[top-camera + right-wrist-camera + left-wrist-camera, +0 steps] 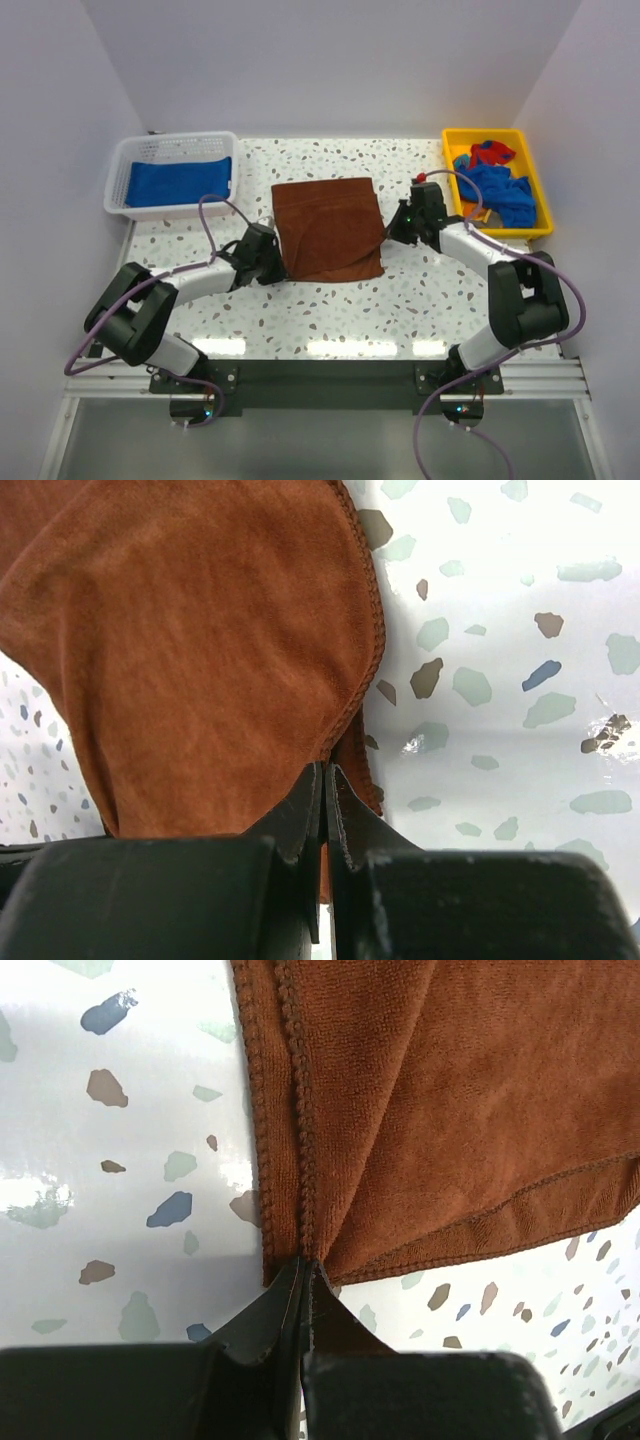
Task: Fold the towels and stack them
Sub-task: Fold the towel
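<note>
A rust-brown towel point(328, 228) lies folded double in the middle of the speckled table. My left gripper point(272, 256) is shut on the towel's near left corner point(300, 1250), with only the upper layer pinched between its fingertips. My right gripper point(396, 226) is shut on the right edge of the same towel point(200, 650), and the cloth bulges up from its fingertips. A folded blue towel point(180, 183) rests in the white basket point(172, 147). Crumpled blue towels point(498, 190) and a red one with blue patches point(490, 152) lie in the yellow tray point(533, 160).
The basket stands at the back left and the tray at the back right of the table point(350, 320). White walls close in the left, right and back sides. Both arms' cables loop beside their bases.
</note>
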`<state>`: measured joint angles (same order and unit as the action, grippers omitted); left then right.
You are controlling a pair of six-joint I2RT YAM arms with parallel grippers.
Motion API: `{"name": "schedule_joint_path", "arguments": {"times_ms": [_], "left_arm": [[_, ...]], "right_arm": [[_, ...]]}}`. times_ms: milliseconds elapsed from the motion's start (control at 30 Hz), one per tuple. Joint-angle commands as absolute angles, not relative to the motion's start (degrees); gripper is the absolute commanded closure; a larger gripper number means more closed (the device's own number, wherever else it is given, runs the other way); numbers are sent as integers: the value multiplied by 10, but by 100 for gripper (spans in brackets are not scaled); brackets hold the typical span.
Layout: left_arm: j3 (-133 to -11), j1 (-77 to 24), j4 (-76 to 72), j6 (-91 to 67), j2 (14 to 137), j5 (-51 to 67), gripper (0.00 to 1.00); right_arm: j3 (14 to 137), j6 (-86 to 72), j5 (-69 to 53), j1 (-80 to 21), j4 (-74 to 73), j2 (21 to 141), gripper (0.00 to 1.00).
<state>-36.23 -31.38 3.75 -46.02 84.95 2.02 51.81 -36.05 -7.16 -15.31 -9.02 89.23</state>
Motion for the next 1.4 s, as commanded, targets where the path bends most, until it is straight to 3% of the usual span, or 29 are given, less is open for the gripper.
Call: {"name": "schedule_joint_path", "arguments": {"times_ms": [0,333,700,900,1033,1233,1367], "left_arm": [[-355,-319,29,-464,864,2,100],[-385,-319,173,-468,829,-111,100],[-432,-318,210,-458,804,-83,98],[-578,-301,257,-408,823,-94,96],[-735,-228,269,-360,890,-74,96],[-1000,-165,299,-279,1021,-63,96],[-1072,-152,286,-252,1056,-36,96]], "right_arm": [[510,-364,-72,-152,-62,901,100],[512,-349,-35,-153,-85,901,100],[552,-344,-39,-152,-117,899,100],[645,-339,-41,-152,-179,905,100],[779,-338,-26,-152,-202,948,100],[959,-338,-1,-152,-164,1025,100],[994,-341,4,-152,-120,1041,100]]}}
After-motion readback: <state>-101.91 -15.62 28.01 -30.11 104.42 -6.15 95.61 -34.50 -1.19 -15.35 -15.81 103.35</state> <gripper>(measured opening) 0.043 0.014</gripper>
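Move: Both hands still pinch the towel's upper layer, the left at its near-left corner almost on the table, the right on the right edge some 6 cm up. The folded towel's far-left corner lies about 22 cm ahead of the left hand and 3 cm to its left, with the white basket roughly 23 cm ahead and 24 cm left. From the right hand the far-right corner is about 16 cm ahead, 2 cm left and 6 cm below; the yellow bin is some 15 cm ahead and 24 cm right. Staying low at the towel's near edge, the left hand first draws its pinched corner some 3.5 cm to the left, rolling about 10 degrees, while the right sinks slightly with its edge towards the lower layer. Then both keep their pinch and sweep up and forward together, ever faster, the left about 25 cm each way and the right some 20 cm up and 16 forward, fingers tilting outward by 25 degrees or so, carrying the upper layer back off the lower one towards and above the far edge. ##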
